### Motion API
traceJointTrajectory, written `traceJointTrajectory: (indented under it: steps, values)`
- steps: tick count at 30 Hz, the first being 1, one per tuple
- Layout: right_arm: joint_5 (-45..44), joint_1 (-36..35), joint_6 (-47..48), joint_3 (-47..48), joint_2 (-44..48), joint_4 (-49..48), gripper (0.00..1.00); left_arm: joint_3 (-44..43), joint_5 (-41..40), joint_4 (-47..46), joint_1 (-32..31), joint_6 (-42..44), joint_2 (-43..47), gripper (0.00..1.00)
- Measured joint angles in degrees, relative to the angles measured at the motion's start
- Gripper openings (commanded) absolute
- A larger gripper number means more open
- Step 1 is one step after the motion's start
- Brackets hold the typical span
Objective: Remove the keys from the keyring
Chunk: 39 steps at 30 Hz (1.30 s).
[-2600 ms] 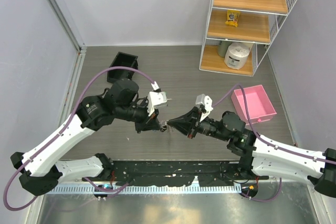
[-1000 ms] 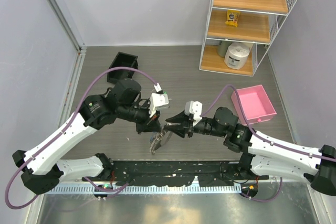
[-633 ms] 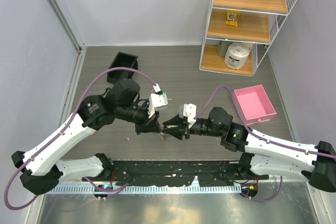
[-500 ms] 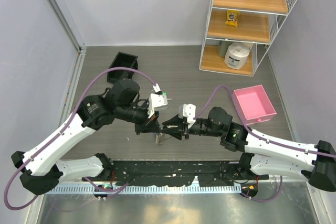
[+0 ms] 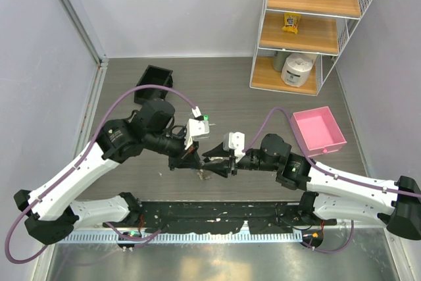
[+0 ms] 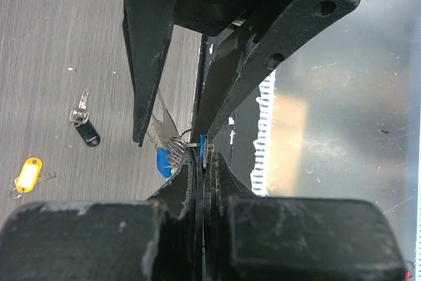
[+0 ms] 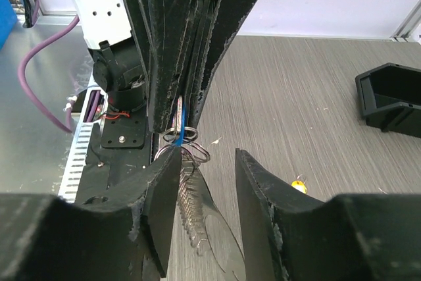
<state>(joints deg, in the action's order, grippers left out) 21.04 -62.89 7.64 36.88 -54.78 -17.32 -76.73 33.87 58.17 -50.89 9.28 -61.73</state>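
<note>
The keyring (image 7: 187, 139), a bunch of thin wire loops with a blue piece, is pinched at the tips of my left gripper (image 6: 200, 153), which is shut on it. Beside the loops shows a blue-headed key (image 6: 163, 162). A silvery toothed strip (image 7: 197, 218) hangs down from the loops. My right gripper (image 7: 207, 156) faces the left one with its jaws apart; the strip lies between them, close to the left finger (image 7: 161, 208). In the top view the two grippers meet tip to tip, left gripper (image 5: 194, 161), right gripper (image 5: 212, 162). A black-headed key (image 6: 85, 133) and a yellow-headed key (image 6: 28, 170) lie loose on the table.
A pink tray (image 5: 327, 141) sits behind the right arm. A black bin (image 5: 156, 78) stands at the back left, and a wire shelf unit (image 5: 309, 24) at the back right. The yellow-headed key (image 7: 299, 185) also shows on the wood-grain table.
My right arm has moved left up to the left gripper's tips, and its jaws have parted a little. The hanging strip has swung in between them. The left gripper stays shut.
</note>
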Motion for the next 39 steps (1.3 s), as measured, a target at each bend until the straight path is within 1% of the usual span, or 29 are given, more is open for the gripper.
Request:
traceJointTrajectory:
  steps: [1,6,10,19,24,27,29,34,36,39]
  values:
    - [0.1,0.0,0.1,0.1,0.0,0.1,0.43,0.0,0.2,0.0,0.0,0.0,0.0,0.00]
    - [1.3,0.0,1.2,0.5,0.0,1.3,0.20,-0.1,1.4,0.5,0.0,0.2,0.0,0.00]
    - [2.3,0.0,1.4,0.9,0.1,2.0,0.06,-0.5,1.4,1.0,0.0,0.2,0.0,0.00]
    - [2.4,0.0,0.9,0.3,3.1,2.8,0.05,-1.2,2.2,1.0,0.0,-0.3,0.0,0.00]
    - [0.5,0.1,-2.6,-0.3,3.8,2.4,0.05,-1.1,1.7,0.3,0.0,-0.3,0.0,0.00]
    - [-0.1,1.3,-6.9,-0.8,4.0,1.4,0.05,-0.9,0.5,-0.3,0.0,-0.3,0.3,0.00]
    - [1.2,3.7,-11.4,-1.7,4.3,-0.6,0.06,0.6,-0.6,-2.3,0.0,-0.5,1.6,0.00]
    - [6.4,12.3,-26.5,-5.0,4.5,-11.1,0.05,4.3,-4.7,-6.2,0.0,-0.9,5.2,0.00]
    - [6.9,13.7,-31.2,-6.2,4.5,-14.6,0.05,5.2,-5.4,-7.6,0.0,-1.1,5.2,0.00]
    - [6.1,14.2,-35.6,-7.2,4.5,-16.7,0.05,7.5,-6.3,-9.0,0.0,-1.4,5.2,0.00]
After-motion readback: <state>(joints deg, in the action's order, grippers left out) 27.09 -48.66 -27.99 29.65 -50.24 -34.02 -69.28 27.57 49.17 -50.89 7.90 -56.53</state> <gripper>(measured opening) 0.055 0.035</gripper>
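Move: The keyring's cluster of metal rings hangs from the key that the left fingers keep pinched, about 1 cm forward, 1 cm right of and 1 cm below the left hand. From the right hand's open fingers the rings lie some 1 cm to the left and 1 cm back, about level. The coiled cord hangs roughly 7 cm straight below the right hand. On the table some 20 cm down lie the black-fob key, about 11 cm ahead, and the yellow-tag key, 16 cm ahead and 9 cm left. Easing back about 1 cm, the right hand shuts its fingers on the rings, then draws away from the left hand, to the right, forward and up, about 4 cm each way, while rolling roughly 30 degrees about its fingers' line and tipping the fingertips up. The left fingers keep pinching the key as that hand drifts back a little, then forward about 3 cm and slightly down. ##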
